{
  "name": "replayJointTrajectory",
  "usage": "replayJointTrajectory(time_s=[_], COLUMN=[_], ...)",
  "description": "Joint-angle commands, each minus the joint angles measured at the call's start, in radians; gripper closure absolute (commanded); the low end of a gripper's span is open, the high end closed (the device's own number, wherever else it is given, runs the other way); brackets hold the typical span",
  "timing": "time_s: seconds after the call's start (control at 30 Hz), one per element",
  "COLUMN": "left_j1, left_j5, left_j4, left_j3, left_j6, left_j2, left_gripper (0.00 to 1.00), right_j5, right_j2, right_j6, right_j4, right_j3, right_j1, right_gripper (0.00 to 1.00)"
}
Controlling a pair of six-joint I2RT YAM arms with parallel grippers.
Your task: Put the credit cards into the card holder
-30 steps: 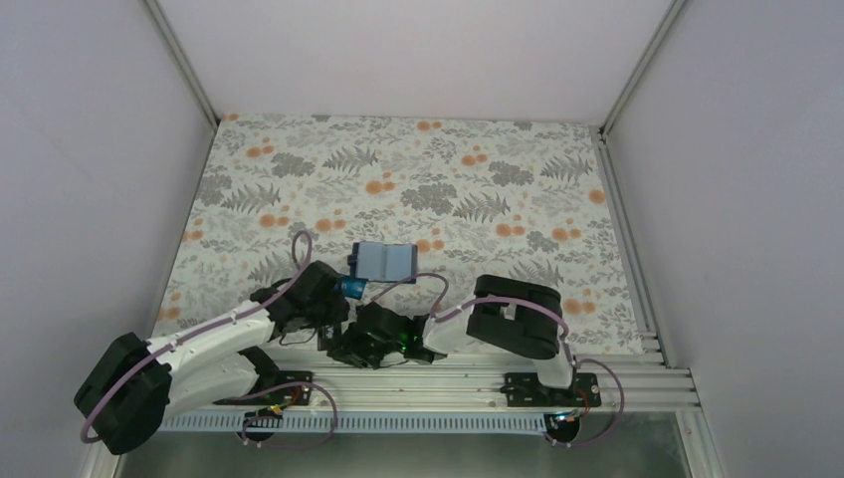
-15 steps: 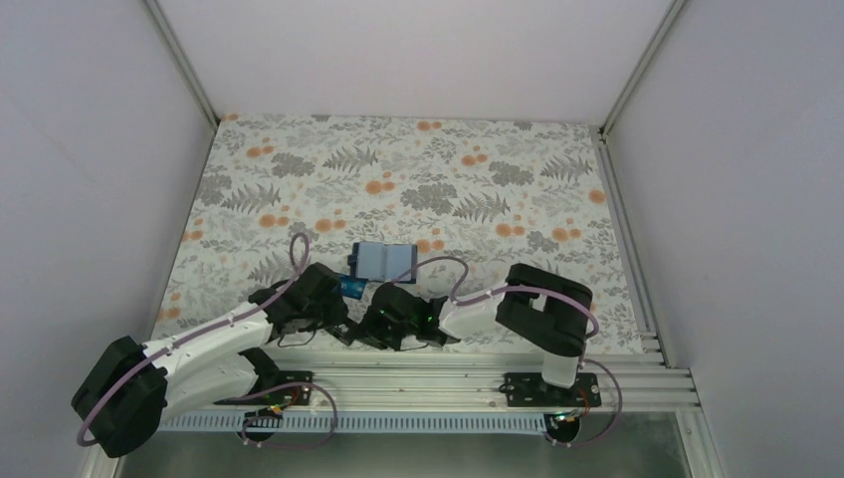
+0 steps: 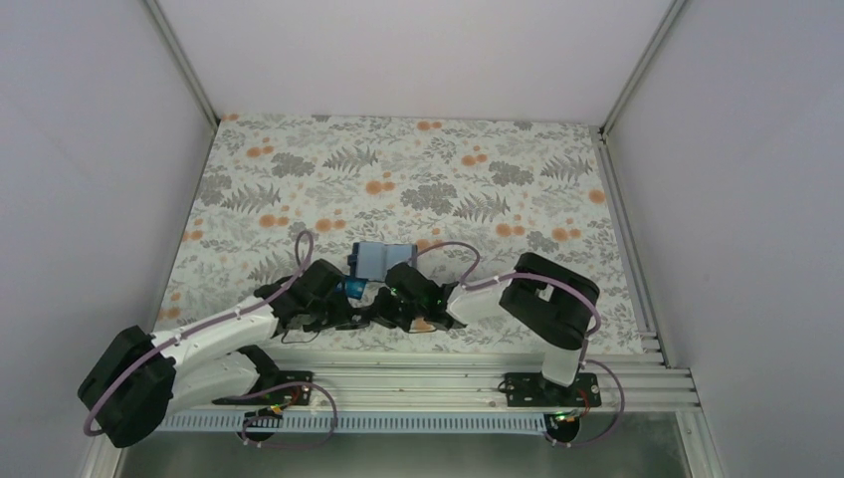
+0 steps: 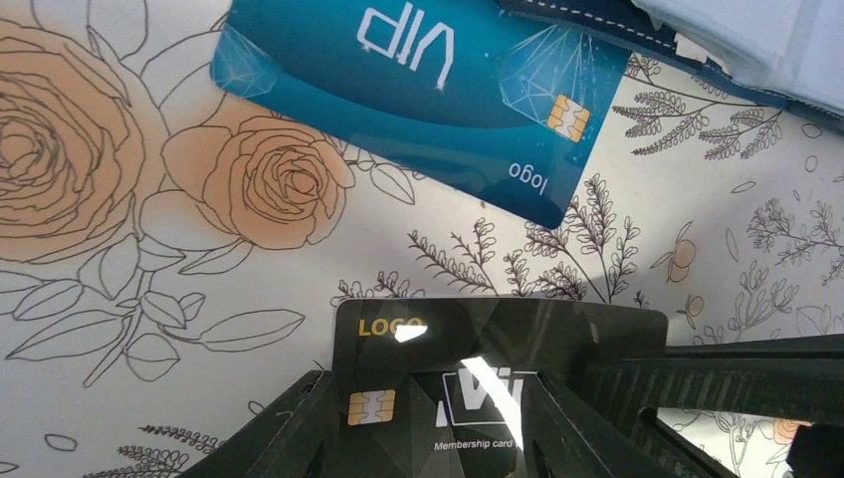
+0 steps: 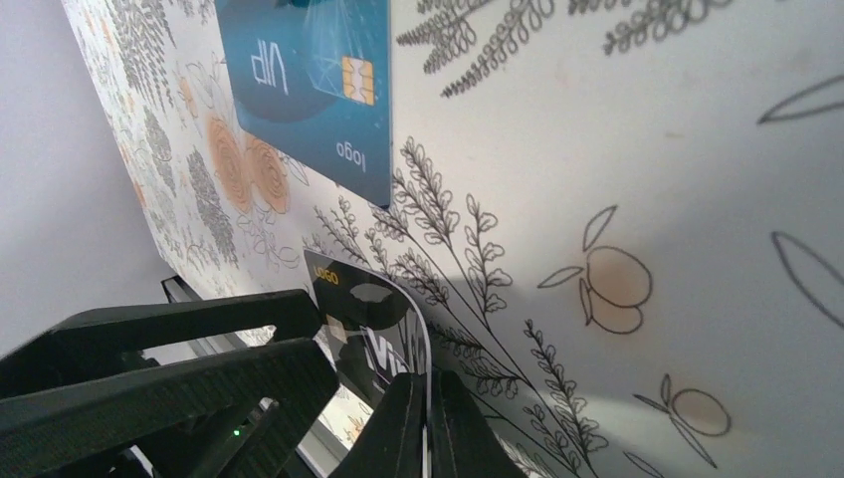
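A black credit card (image 4: 498, 339) marked LOGO sits between my left gripper's (image 4: 428, 398) fingers, its left edge against one finger. My right gripper (image 5: 430, 388) is shut on that card's (image 5: 373, 319) other edge, and the card bows between the two grippers. In the top view both grippers meet near the table's front, left (image 3: 338, 307) and right (image 3: 386, 307). A teal-blue credit card (image 4: 398, 90) lies flat just beyond, also seen as the teal card (image 3: 351, 287) (image 5: 309, 80). The card holder (image 3: 383, 260) lies open behind it, its navy edge (image 4: 577, 12) at the top.
A floral cloth (image 3: 448, 179) covers the table, with white walls on three sides. An aluminium rail (image 3: 448, 383) runs along the near edge under the arm bases. The right arm's fingers (image 4: 756, 363) reach in from the right of the left wrist view.
My right gripper has moved forward and slightly right to meet the left gripper, and has shut on the black card. The left arm shifted only slightly.
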Motion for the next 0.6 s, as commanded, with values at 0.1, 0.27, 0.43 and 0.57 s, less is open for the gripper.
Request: replayJointTrajectory(time_s=[0.1, 0.27, 0.43, 0.57], left_j1=[-0.012, -0.012, -0.009, -0.005], left_j5=[0.066, -0.010, -0.078, -0.108], left_j4=[-0.006, -0.090, -0.163, -0.210], left_j3=[0.038, 0.102, 0.186, 0.263], left_j6=[-0.014, 0.006, 0.061, 0.098], left_j2=[0.033, 0.005, -0.012, -0.016], left_gripper=[0.53, 0.53, 0.52, 0.51], right_j5=[-0.024, -0.061, -0.092, -0.093], right_j2=[-0.017, -0.049, -0.148, -0.277], right_j6=[-0.126, -0.246, -0.391, -0.501], right_j4=[-0.035, -0.107, -0.175, -0.232], right_j3=[0.002, 0.026, 0.011, -0.027], right_j1=[-0.027, -0.051, -0.100, -0.158], right_gripper=[0.96, 0.96, 0.96, 0.96])
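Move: The left hand, open and empty, has the black membership card about 3 cm to its right, 1 cm ahead and 1 cm below. The right hand already pinches this card's far end; for that hand the open card holder lies some 14 cm ahead, 3 cm to the right and 2 cm lower. The blue card lies about 8 cm ahead and 5 cm to the left of the right hand, also 2 cm lower. Up, after barely shifting at first: the right hand keeps its pinch on the black card's end and rises about 5 cm, drifting forward and right towards the open holder while its fingers swing upward and counter-clockwise by some 15 degrees. The left hand rises alongside, also edging forward and slightly right, its half-open fingers staying at the card's free end without closing. ##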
